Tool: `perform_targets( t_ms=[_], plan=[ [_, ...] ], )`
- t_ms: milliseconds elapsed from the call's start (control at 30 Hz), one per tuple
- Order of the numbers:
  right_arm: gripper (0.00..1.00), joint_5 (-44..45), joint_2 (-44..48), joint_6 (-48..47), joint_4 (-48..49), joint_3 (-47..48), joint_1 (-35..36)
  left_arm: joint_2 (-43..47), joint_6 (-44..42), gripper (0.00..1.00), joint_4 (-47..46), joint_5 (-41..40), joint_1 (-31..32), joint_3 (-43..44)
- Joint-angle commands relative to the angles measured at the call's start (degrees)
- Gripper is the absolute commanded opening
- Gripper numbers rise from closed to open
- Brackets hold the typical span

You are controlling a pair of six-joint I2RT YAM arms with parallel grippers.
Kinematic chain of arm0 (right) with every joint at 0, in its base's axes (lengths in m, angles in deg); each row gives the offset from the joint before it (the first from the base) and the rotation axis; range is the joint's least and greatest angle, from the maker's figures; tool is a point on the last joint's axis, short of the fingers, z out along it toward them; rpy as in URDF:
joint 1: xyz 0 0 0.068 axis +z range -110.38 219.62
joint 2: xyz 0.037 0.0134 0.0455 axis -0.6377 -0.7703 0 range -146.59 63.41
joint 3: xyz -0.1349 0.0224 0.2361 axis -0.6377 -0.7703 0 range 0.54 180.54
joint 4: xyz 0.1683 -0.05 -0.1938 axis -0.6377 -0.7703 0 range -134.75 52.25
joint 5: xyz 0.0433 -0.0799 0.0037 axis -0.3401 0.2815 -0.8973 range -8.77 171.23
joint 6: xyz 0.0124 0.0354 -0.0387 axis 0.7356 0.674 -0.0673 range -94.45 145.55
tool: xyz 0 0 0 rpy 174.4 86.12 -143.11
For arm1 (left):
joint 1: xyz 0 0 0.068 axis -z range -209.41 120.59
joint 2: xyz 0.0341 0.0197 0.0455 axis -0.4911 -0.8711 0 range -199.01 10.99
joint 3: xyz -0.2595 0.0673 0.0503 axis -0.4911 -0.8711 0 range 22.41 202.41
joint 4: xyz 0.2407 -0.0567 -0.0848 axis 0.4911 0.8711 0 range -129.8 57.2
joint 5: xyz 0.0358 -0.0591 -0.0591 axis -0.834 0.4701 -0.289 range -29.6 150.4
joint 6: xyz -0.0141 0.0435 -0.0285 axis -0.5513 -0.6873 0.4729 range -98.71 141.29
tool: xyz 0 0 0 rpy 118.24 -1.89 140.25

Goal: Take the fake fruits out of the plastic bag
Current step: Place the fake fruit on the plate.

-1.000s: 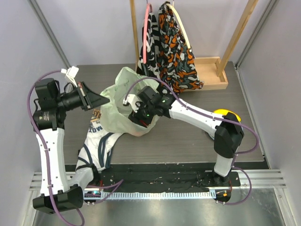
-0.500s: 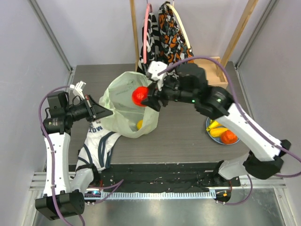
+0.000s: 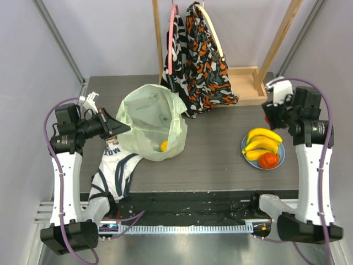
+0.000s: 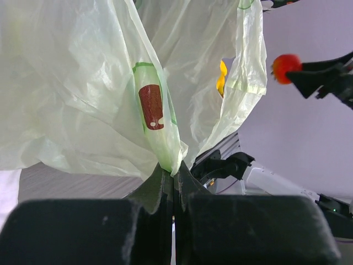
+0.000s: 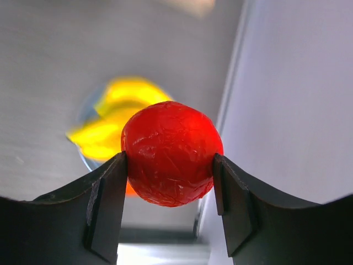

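The pale green plastic bag (image 3: 149, 113) stands open on the table, and my left gripper (image 3: 118, 128) is shut on its left rim (image 4: 165, 149), holding it up. One small yellow fruit (image 3: 164, 146) lies inside the bag, showing through the film (image 4: 222, 77). My right gripper (image 5: 171, 165) is shut on a round red fruit (image 5: 171, 152), held in the air at the far right (image 3: 269, 115) just above and behind a blue plate (image 3: 281, 150). On that plate lie yellow bananas (image 3: 263, 138) and an orange-red fruit (image 3: 268, 160). The left wrist view also catches the red fruit (image 4: 284, 67).
A wooden rack (image 3: 248, 83) with patterned cloths (image 3: 201, 55) stands at the back. A white garment with navy stripes (image 3: 113, 168) lies under the bag's left side. A grey wall runs close beside the right gripper (image 5: 298, 99).
The right arm lifted the red fruit out of the bag and swung it right, over the plate. The left gripper kept its hold on the bag's rim.
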Motion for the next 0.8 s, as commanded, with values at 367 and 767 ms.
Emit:
perform_targets(
  t_ms=[367, 767],
  plan=[
    [0.16, -5.01, -22.23, -10.87, -3.67, -10.08, -28.41, 4.64, 0.36, 0.0, -3.95, 0.15, 0.04, -4.35],
    [0.19, -9.05, -23.12, -5.52, -0.52, -17.9, -28.5, -3.6, -7.27, 0.0, 4.65, 0.24, 0.13, 2.4]
  ],
)
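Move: The right hand already holds the red fruit high above the table. The plate's middle lies about 6 cm to its right, level with it fore and aft, and some 27 cm below. On the plate, the bananas sit around 2 cm ahead and 5 cm right of the hand; the orange fruit is roughly 4 cm back and 7 cm right. From the left hand, the plate is about 53 cm to the right and 2 cm ahead. Down by about 21 cm goes the right hand, first swinging quickly right past the plate's middle, then mainly sinking and edging back left by 2 cm, with a slight draw backward. Its fingers tip some 40 degrees further downward and turn a little clockwise, keeping their grip on the red fruit and bringing it to the plate's near right edge, close beside the orange fruit. The left hand keeps its pinch on the bag, sinking slightly. ##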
